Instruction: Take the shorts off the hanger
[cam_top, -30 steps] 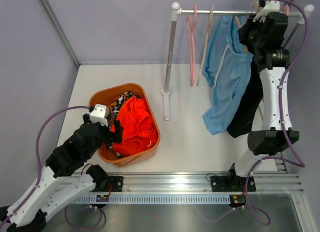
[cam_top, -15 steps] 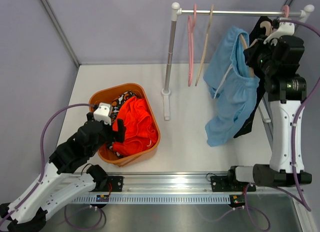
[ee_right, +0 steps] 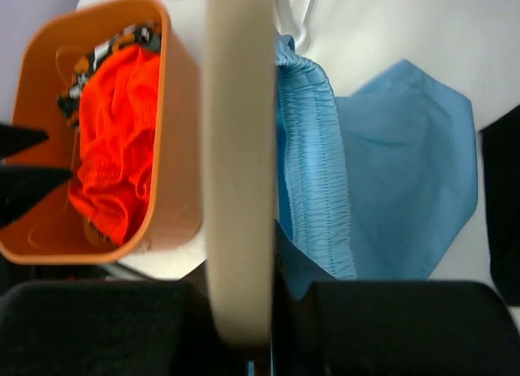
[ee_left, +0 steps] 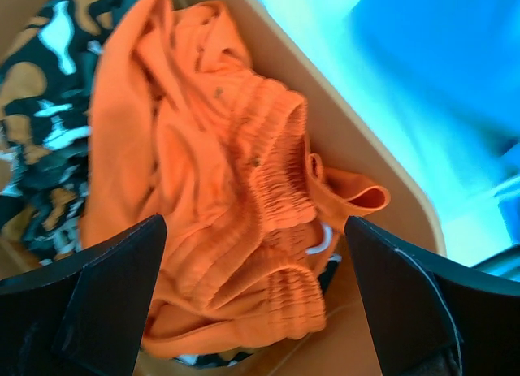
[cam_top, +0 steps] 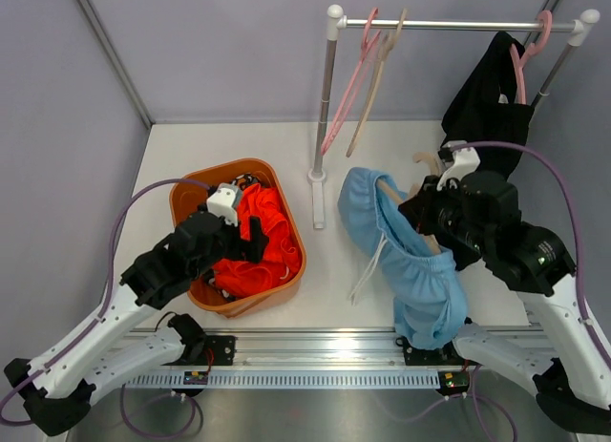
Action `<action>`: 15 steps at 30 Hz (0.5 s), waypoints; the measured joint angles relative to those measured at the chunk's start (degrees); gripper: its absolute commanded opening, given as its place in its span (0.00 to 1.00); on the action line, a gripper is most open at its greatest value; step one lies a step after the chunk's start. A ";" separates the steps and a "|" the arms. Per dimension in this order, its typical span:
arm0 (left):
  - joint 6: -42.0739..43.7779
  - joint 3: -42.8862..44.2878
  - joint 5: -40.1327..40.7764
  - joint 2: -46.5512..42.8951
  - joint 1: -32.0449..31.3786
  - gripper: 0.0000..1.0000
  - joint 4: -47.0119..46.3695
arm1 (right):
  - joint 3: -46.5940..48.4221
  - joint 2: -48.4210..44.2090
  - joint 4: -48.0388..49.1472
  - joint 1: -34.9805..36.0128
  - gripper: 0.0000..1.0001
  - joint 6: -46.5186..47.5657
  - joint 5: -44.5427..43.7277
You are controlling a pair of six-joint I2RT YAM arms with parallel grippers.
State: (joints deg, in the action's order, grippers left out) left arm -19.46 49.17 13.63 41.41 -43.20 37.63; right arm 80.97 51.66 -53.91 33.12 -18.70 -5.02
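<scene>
My right gripper (cam_top: pixel 431 205) is shut on a pale wooden hanger (cam_top: pixel 401 205) that carries the light blue shorts (cam_top: pixel 415 270), held off the rail over the table's near middle. In the right wrist view the hanger (ee_right: pixel 240 149) runs straight up between my fingers, with the blue shorts (ee_right: pixel 390 173) draped to its right. The black shorts (cam_top: pixel 482 103) hang from a pink hanger (cam_top: pixel 530 41) at the rail's right end. My left gripper (cam_top: pixel 250 234) stands open over the bright orange shorts (ee_left: pixel 219 189) in the basket, touching nothing. The camouflage shorts (ee_left: pixel 41 108) lie beside them.
The orange basket (cam_top: pixel 191 189) sits at the table's left. The white clothes rack (cam_top: pixel 325 98) stands behind the middle, with an empty pink hanger (cam_top: pixel 348 98) and an empty wooden hanger (cam_top: pixel 372 89) tilted on its rail. Grey walls close the left and back.
My right arm has taken the hanger with the blue shorts off the rail and brought it down and toward me. The empty hangers now swing. My left gripper has shifted right over the basket.
</scene>
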 measured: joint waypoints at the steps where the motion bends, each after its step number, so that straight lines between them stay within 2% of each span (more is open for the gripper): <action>1: -0.52 0.02 -0.46 0.57 -0.57 0.95 -0.85 | -1.42 -0.57 -0.39 1.55 0.00 -0.74 -0.52; 7: -2.45 3.63 -0.74 6.80 -7.78 0.95 -4.98 | -7.63 -1.40 -1.36 10.56 0.00 -4.76 -4.20; 11: -3.26 8.00 0.48 13.25 -14.01 0.95 -8.76 | -8.15 -0.48 -0.96 15.19 0.00 -6.08 -6.60; 15: -4.46 11.93 1.42 18.51 -16.37 0.96 -13.16 | -7.78 1.95 -0.39 19.37 0.00 -6.62 -9.75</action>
State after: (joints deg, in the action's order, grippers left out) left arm -23.92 61.10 15.05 59.92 -59.57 24.47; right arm 73.19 53.60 -54.30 52.49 -25.32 -14.76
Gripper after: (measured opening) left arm 0.955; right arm 0.153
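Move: The left hand, empty and open over the basket's right part, has the near waistband end of the blue shorts about 20 cm to its right, 8 cm ahead and 5 cm higher. The basket's middle is roughly 5 cm left, 7 cm ahead and 15 cm below; the rack's left post foot some 12 cm right, 18 cm ahead, 22 cm down. From the right hand, gripping the hanger, that waistband end is about 11 cm left, 7 cm ahead, 8 cm below. The left hand sweeps about 13 cm to the right, out past the basket's right side towards the waistband end of the blue shorts, climbing some 5 cm and turning about 15 degrees, mostly clockwise, with its fingers still wide open. To meet it the right hand keeps its pinch on the hanger and brings hanger and shorts about 6 cm down, quickly at first, along with 5 cm to the left and a little back, tipping slightly down and turning a little counter-clockwise. ##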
